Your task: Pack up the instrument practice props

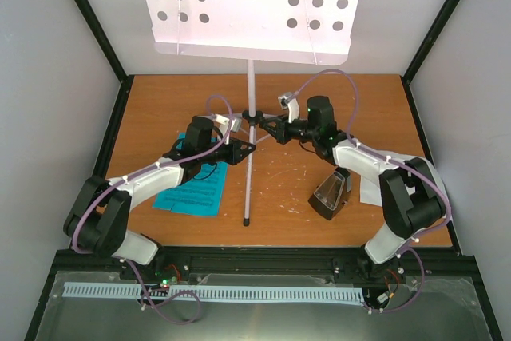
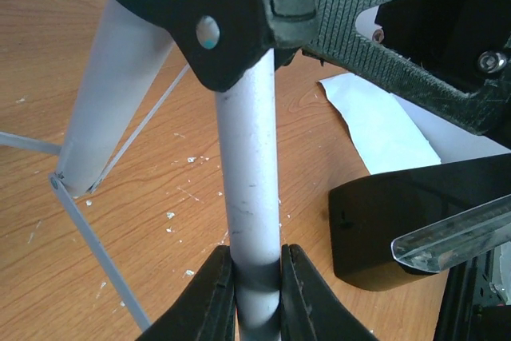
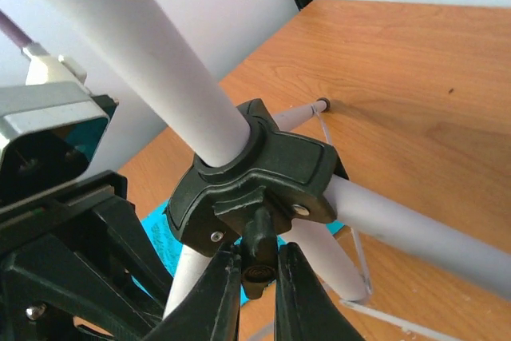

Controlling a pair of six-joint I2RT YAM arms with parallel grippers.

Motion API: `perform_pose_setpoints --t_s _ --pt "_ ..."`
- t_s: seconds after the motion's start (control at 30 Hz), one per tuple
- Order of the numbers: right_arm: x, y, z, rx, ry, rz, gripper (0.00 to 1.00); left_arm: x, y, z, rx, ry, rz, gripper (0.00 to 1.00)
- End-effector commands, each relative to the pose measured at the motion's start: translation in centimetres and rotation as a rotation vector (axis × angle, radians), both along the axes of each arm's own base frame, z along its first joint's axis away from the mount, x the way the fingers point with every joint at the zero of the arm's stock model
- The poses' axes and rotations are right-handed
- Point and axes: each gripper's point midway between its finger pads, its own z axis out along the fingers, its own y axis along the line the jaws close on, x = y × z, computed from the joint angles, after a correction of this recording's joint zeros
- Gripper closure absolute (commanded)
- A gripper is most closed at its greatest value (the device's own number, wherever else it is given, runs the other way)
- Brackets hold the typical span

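The silver tripod music stand [image 1: 251, 89] stands mid-table, its perforated tray [image 1: 251, 5] high at the back. My left gripper [image 1: 244, 150] is shut on one silver leg [image 2: 251, 189] just below the black hub [image 2: 231, 21]. My right gripper [image 1: 269, 128] is shut on the small black knob [image 3: 259, 249] under the hub [image 3: 263, 173]. The black metronome [image 1: 330, 194] with its clear cover stands right of the stand and also shows in the left wrist view [image 2: 399, 229]. A blue music sheet [image 1: 192, 194] lies under the left arm. A white sheet [image 1: 372, 188] lies under the right arm.
Grey walls with black frame posts close in the wooden table [image 1: 279, 181] on three sides. The stand's front leg reaches down to near the front edge [image 1: 247, 218]. Thin wire braces [image 2: 88, 237] link the legs.
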Motion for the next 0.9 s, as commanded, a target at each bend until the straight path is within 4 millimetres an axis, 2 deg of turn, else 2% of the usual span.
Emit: perform_pose_setpoints --t_s 0.0,0.1,0.27,0.47,0.57,0.6,0.67,0.77,0.87 --pt "-0.8 1.2 0.8 -0.047 -0.137 0.1 0.97 -0.1 0.3 0.9 0.02 -0.067 0.0 0.97" --pt "-1.3 1.6 0.6 -0.175 -0.282 0.128 0.97 -0.5 0.2 1.1 0.024 -0.058 -0.018 0.99" --pt "-1.5 1.8 -0.7 -0.5 -0.605 0.122 0.97 -1.2 0.2 1.5 0.018 -0.036 -0.042 1.0" --pt "-0.4 0.4 -0.1 -0.78 -0.921 0.028 0.97 -1.3 -0.1 2.3 -0.007 -0.044 -0.054 1.0" --pt "0.0 0.2 1.3 -0.823 -1.01 -0.038 0.95 -0.9 -0.4 2.0 -0.005 -0.034 -0.056 1.0" --pt "-0.1 0.3 2.1 -0.788 -1.007 -0.062 0.88 -0.8 -0.4 2.0 -0.006 -0.035 -0.058 1.0" --pt "-0.7 0.3 3.9 -0.691 -0.986 -0.103 0.69 -0.7 -0.5 1.9 -0.005 -0.033 -0.06 1.0" --pt "-2.6 0.2 5.9 -0.51 -0.903 -0.136 0.43 -0.6 -0.6 1.8 0.0 -0.033 -0.06 1.0" --pt "-4.3 -0.2 7.2 -0.342 -0.752 -0.164 0.26 -0.4 -0.5 1.7 0.008 -0.041 -0.053 1.0"
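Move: Between the right fingers, right at that hand's point, is the collar knob of the stand; the collar itself sits about 3 cm to the left of the hand and 1 cm farther out. The left gripper is roughly 7 cm back, 3 cm left and 4 cm below the right hand, the metronome some 16 cm back, 18 cm right and 10 cm down. From the left hand the knob lies about 7 cm ahead, 2 cm right and 4 cm above. Rolling almost in place about its own finger line, the right hand twists the already pinched knob some 60 degrees counter-clockwise as seen from behind the hand, then opens wide, lets go and pulls up and back about 3 cm from the collar. The left hand keeps its pinch on the near leg, drifting barely 1 cm back and left. ##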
